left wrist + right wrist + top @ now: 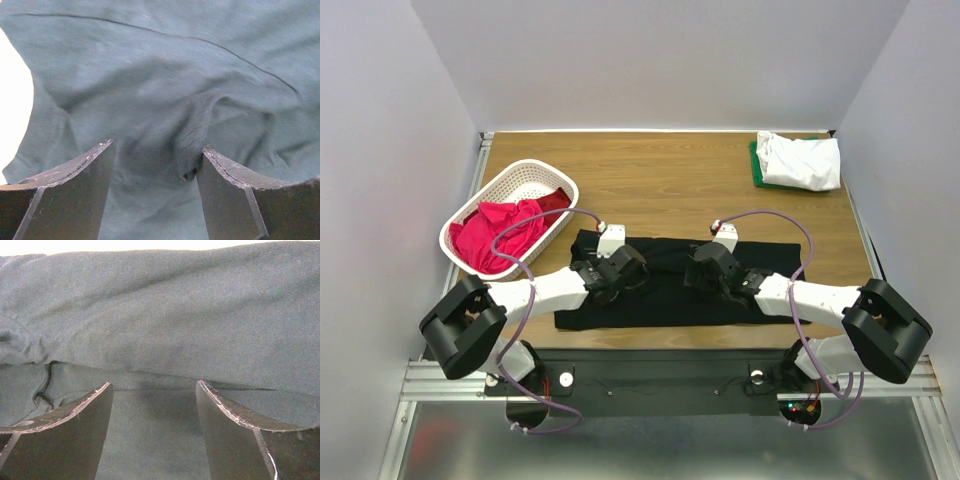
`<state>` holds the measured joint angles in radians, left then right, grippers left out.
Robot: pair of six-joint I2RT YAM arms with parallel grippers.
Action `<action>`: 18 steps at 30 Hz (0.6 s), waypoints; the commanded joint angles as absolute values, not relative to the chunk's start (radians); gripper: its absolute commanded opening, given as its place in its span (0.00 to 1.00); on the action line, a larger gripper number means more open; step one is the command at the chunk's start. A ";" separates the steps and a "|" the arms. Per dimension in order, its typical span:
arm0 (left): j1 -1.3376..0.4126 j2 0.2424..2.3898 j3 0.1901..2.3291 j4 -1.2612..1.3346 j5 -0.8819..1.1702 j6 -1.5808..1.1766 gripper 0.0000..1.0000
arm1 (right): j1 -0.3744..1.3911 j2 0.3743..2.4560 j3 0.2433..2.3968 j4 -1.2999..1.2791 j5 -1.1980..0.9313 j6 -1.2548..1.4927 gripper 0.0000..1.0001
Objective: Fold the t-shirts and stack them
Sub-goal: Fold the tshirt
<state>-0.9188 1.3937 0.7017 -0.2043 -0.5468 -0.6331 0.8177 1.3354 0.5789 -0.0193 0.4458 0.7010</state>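
Observation:
A large black t-shirt (670,300) lies folded into a long band across the near middle of the table. My left gripper (618,272) hovers low over its left part and my right gripper (708,270) over its right part. In the left wrist view the left gripper (157,147) stands open over the dark fabric (150,80), with a raised wrinkle (192,150) beside the right finger. In the right wrist view the right gripper (154,385) is open at a fold edge (150,382), nothing pinched. A white t-shirt (800,160) lies folded on a green one (757,165) at the back right. A pink-red t-shirt (505,232) is bunched in the basket.
The white lattice basket (525,180) stands at the back left of the wooden table (660,180). White walls close in the table on three sides. Purple cables loop over both arms.

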 commanded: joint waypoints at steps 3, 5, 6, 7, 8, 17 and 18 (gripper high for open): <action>-0.844 1.358 0.744 -0.219 -0.617 -0.591 0.74 | 0.811 1.305 0.575 0.002 0.459 0.712 0.73; -0.816 1.359 0.749 -0.197 -0.621 -0.562 0.74 | 0.813 1.302 0.572 0.003 0.462 0.712 0.73; -0.805 1.362 0.758 -0.189 -0.620 -0.549 0.74 | 0.813 1.302 0.571 0.003 0.460 0.712 0.73; -0.796 1.371 0.765 -0.181 -0.621 -0.539 0.74 | 0.811 1.302 0.571 0.003 0.462 0.712 0.73; -0.782 1.377 0.775 -0.181 -0.633 -0.522 0.74 | 0.811 1.304 0.571 0.003 0.460 0.710 0.73; -0.759 1.419 0.847 -0.225 -0.719 -0.477 0.74 | 0.813 1.319 0.568 0.002 0.460 0.713 0.73; -0.759 1.425 0.856 -0.236 -0.730 -0.491 0.74 | 0.811 1.318 0.572 0.003 0.460 0.713 0.73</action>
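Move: Lying some 8 cm ahead and 8 cm to the left of the left hand, and about 1 cm lower, is the far left corner of the black t-shirt. A small bunched crease sits beside its right fingertip, roughly 2 cm right and 1 cm ahead, about level. The basket's middle is about 25 cm left, 9 cm ahead and 3 cm higher. From the right hand that corner is some 27 cm left, 8 cm ahead and 1 cm down. Sweeping low over the t-shirt with its fingers kept open, the left hand first skims forward-left towards the far left corner, its right fingertip starting against the bunched crease. Then it turns more forward and rises off the cloth about 4 cm, having gone some 6 cm forward and 4 cm left in all, the wrist levelling slightly and turning a little counter-clockwise. ##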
